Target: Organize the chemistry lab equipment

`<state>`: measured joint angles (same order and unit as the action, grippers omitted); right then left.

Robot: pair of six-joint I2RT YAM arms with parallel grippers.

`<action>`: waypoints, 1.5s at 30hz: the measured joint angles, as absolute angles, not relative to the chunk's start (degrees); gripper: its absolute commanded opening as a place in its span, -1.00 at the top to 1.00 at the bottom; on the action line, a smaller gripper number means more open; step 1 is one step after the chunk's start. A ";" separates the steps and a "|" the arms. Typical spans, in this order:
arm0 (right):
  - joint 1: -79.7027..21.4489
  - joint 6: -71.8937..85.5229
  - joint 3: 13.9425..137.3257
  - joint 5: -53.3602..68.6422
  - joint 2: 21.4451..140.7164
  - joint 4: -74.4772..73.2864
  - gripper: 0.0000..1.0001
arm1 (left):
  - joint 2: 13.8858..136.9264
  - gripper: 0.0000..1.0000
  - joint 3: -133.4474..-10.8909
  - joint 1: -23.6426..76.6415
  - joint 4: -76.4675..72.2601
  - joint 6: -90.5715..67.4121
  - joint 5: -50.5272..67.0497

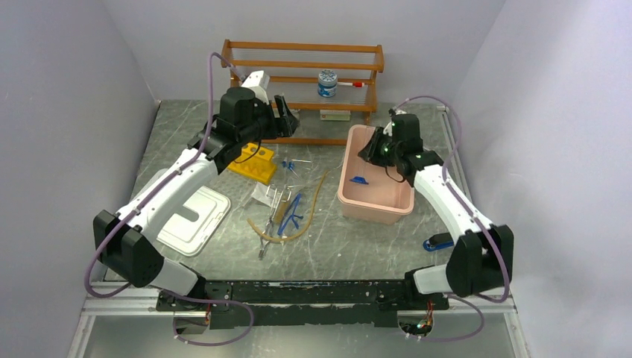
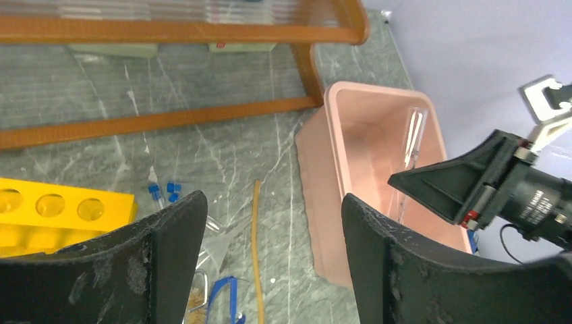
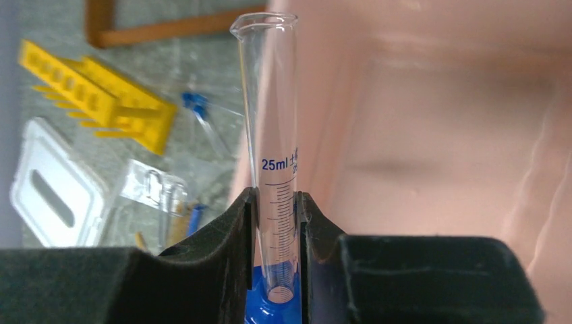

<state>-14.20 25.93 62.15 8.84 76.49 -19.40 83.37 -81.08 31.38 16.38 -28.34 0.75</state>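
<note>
My right gripper is shut on a clear 25 ml graduated cylinder with a blue base, held over the left end of the pink bin. The bin is empty. My left gripper stands open and empty above the table between the yellow test-tube rack and the bin. Blue-capped tubes, a tan hose, blue tongs and metal tongs lie on the table in the middle.
A wooden shelf stands at the back with a white-lidded jar on it. A white lid lies at the left. A blue-and-black stapler-like tool sits right of the bin.
</note>
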 measured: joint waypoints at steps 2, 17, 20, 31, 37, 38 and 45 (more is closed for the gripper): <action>-13.82 25.96 62.19 8.62 79.22 -21.58 1.00 | 83.96 -0.52 -79.90 31.38 15.88 -28.56 0.89; -13.45 26.92 63.83 8.27 99.11 -24.64 0.91 | 86.89 -0.48 -78.37 31.38 14.96 -28.71 0.86; -13.45 27.18 64.66 8.34 100.66 -23.64 0.89 | 86.43 -0.48 -78.35 31.38 15.18 -28.27 0.86; -13.45 28.49 64.77 10.09 103.42 -20.18 0.44 | 82.96 -0.49 -76.62 31.38 16.10 -26.87 0.67; -13.45 29.45 64.84 9.74 102.85 -20.21 0.10 | 82.48 -0.50 -75.57 31.35 17.02 -26.33 0.64; -13.45 29.56 64.86 9.56 102.32 -20.23 0.07 | 82.39 -0.50 -75.44 31.35 17.17 -26.28 0.64; -13.45 30.24 66.78 9.39 95.18 -21.23 0.01 | 80.40 -0.50 -73.63 31.35 18.72 -26.09 0.64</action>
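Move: The graduated cylinder is already in the right hand, base down, over the pink bin. The bin's middle lies about 5 cm to that hand's right, level with it fore and aft and some 14 cm below; the yellow tubing is 18 cm left and 8 cm back, 19 cm down. For the empty left hand, the blue-capped tubes lie roughly 3 cm ahead, 2 cm left and 29 cm below; the yellow rack is 4 cm ahead, 15 cm left, 28 cm down. The graduated cylinder is lowered by the right hand some 16 cm into the pink bin, beside its left wall, the fingers tipping about 25 degrees further down; then they open part way, let go and lift straight up about 7 cm. Meanwhile the open left hand sinks about 5 cm in all towards the blue-capped tubes, easing slightly back and left. ##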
